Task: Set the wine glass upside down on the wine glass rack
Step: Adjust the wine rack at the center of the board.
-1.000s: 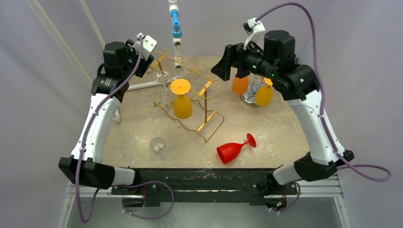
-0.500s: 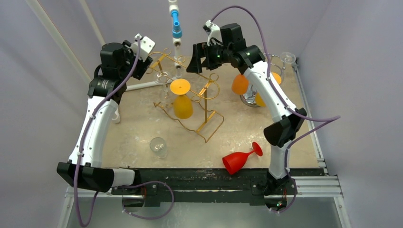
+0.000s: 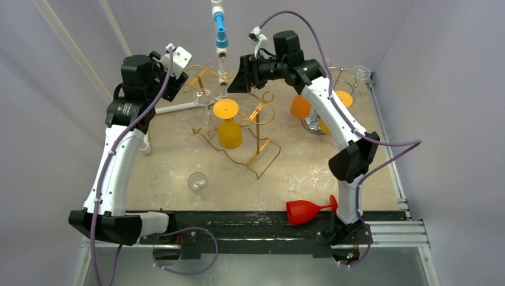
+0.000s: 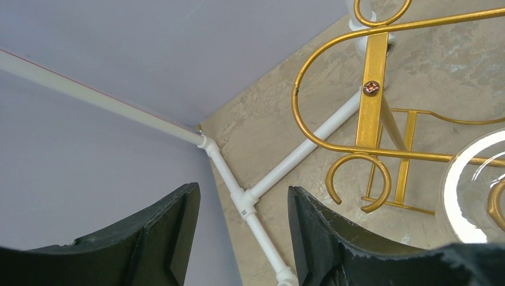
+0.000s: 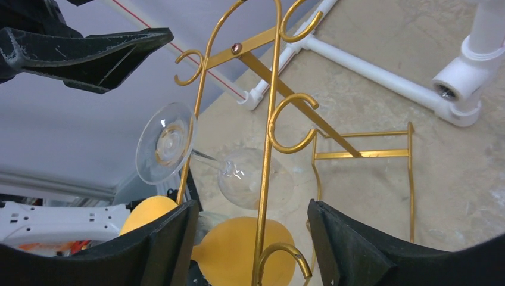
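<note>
The gold wire wine glass rack [image 3: 257, 122] stands mid-table. A yellow wine glass [image 3: 228, 132] and a clear one [image 3: 204, 97] hang upside down from it. Another clear wine glass [image 3: 198, 183] stands on the table, and a red one [image 3: 305, 210] lies on its side at the near edge. My right gripper [image 3: 239, 76] hovers open at the rack's back. In its wrist view, a gold rack rod [image 5: 264, 196] runs between the jaws of the right gripper [image 5: 250, 208] without touching them, with the hanging clear glass [image 5: 241, 177] just beyond. My left gripper [image 4: 243, 196] is open and empty, left of the rack [image 4: 370, 89].
A second stand [image 3: 315, 122] at the back right carries orange glasses [image 3: 301, 106]. A white pipe frame [image 4: 250, 199] lies on the table's back left, and a vertical pipe with a blue fitting [image 3: 221, 36] rises behind the rack.
My right arm has swung left from the back-right stand to the gold rack and its jaws have narrowed slightly. The red glass has shifted to the near edge. The left arm has barely moved.
</note>
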Controlling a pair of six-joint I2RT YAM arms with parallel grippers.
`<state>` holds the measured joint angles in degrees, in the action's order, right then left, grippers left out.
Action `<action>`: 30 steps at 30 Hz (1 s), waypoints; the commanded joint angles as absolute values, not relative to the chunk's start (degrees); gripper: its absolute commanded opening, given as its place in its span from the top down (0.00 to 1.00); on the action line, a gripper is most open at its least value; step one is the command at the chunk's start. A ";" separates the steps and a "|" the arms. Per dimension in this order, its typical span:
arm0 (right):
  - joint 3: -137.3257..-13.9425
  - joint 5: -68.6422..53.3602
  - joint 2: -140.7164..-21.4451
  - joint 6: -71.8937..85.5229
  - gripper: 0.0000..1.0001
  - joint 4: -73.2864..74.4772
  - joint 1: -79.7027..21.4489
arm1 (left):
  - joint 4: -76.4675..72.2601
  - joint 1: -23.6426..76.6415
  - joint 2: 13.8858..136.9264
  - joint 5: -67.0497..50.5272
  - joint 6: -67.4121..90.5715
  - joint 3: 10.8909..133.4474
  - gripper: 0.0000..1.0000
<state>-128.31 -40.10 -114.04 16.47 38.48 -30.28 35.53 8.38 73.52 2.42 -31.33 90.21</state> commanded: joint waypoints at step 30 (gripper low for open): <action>-100.08 -38.82 -100.10 33.70 0.98 12.06 -28.50 | 37.07 8.57 70.72 2.22 -31.34 91.55 0.41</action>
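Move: The wine rack's far top rail already lies between the right hand's open fingers, about 2 cm below its hand point and 1 cm to the left. From that hand the hanging yellow glass is some 5 cm back, 1 cm left and 9 cm down; the clear glass on the rack is 2 cm back, 7 cm left, equally low. From the left hand, that stretch of rail is roughly 17 cm right, 1 cm back and 4 cm down. The right hand sinks about 2 cm, pinches the rack's far rail, then draws it back and right. ##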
